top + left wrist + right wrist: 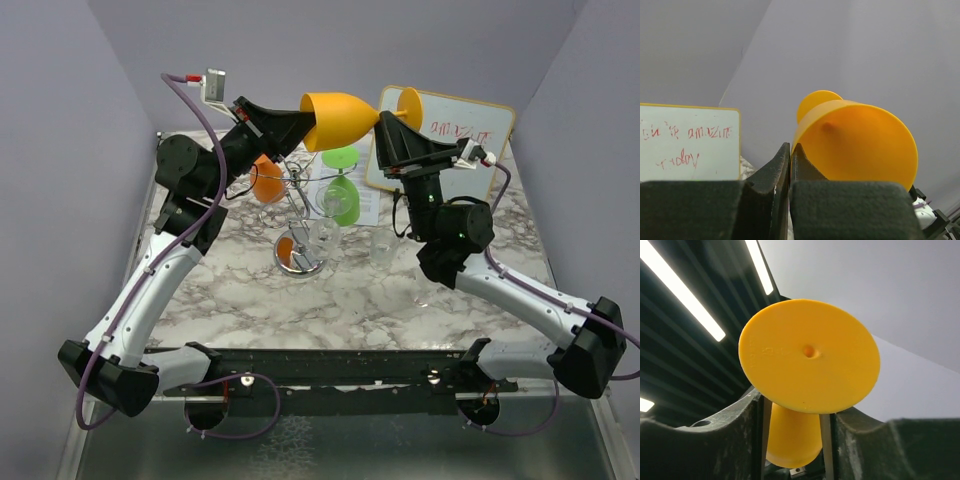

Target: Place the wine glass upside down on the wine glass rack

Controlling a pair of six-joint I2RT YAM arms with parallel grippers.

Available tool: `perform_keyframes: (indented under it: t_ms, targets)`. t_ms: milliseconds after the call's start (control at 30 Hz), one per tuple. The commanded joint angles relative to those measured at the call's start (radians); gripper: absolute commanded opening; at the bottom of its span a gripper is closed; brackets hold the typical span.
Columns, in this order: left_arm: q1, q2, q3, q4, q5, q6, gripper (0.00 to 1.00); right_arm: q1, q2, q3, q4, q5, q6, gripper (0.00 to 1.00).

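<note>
A yellow-orange wine glass (340, 118) hangs on its side, high above the table, between my two grippers. My left gripper (305, 122) is shut on the rim of its bowl. In the left wrist view the rim's thin wall is pinched between the fingers (782, 165), and the bowl (860, 145) fills the right side. My right gripper (395, 125) stands open astride the stem, just behind the round foot (807, 355). Its fingers (747, 415) flank the glass, and the stem itself is hidden behind the foot. The chrome wine glass rack (300, 262) stands on the marble below.
An orange glass (267, 182) hangs on the rack's left side. A green glass (343, 198) is by its right arms. Two clear glasses (325, 235) (383, 250) stand on the table. A whiteboard (455, 140) leans at the back right.
</note>
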Motion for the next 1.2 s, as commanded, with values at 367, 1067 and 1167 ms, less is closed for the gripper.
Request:
perform_keyframes:
  t_ms: [367, 1067, 1167]
  targets:
    - [-0.008, -0.046, -0.078, 0.057, 0.028, 0.041, 0.0, 0.007, 0.064, 0.055, 0.056, -0.019, 0.048, 0.16]
    - [-0.007, -0.191, -0.118, -0.126, -0.157, 0.131, 0.49, 0.006, 0.018, 0.044, 0.083, 0.016, -0.096, 0.01]
    - [-0.007, -0.226, -0.133, -0.153, -0.193, 0.165, 0.57, 0.007, 0.012, 0.035, 0.114, 0.016, -0.143, 0.01]
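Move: The left gripper still pinches the rim of the yellow glass, whose middle lies about 8 cm to its right, level fore-and-aft and in height. The right gripper's open fingers straddle the stem, with the glass's middle some 5 cm to their left, also level. From the left gripper, the rack hub is about 5 cm left, 2 cm ahead and 15 cm below; the hanging green glass is 7 cm right, 5 cm ahead and 20 cm down. Close the right gripper on the yellow glass's stem, easing it about 1 cm forward and left, and hold it there. Once the stem is pinched, open the left gripper about halfway to release the rim while sinking a centimetre or two, then draw it some 3 cm left and 2 cm back, turning slightly counter-clockwise. ##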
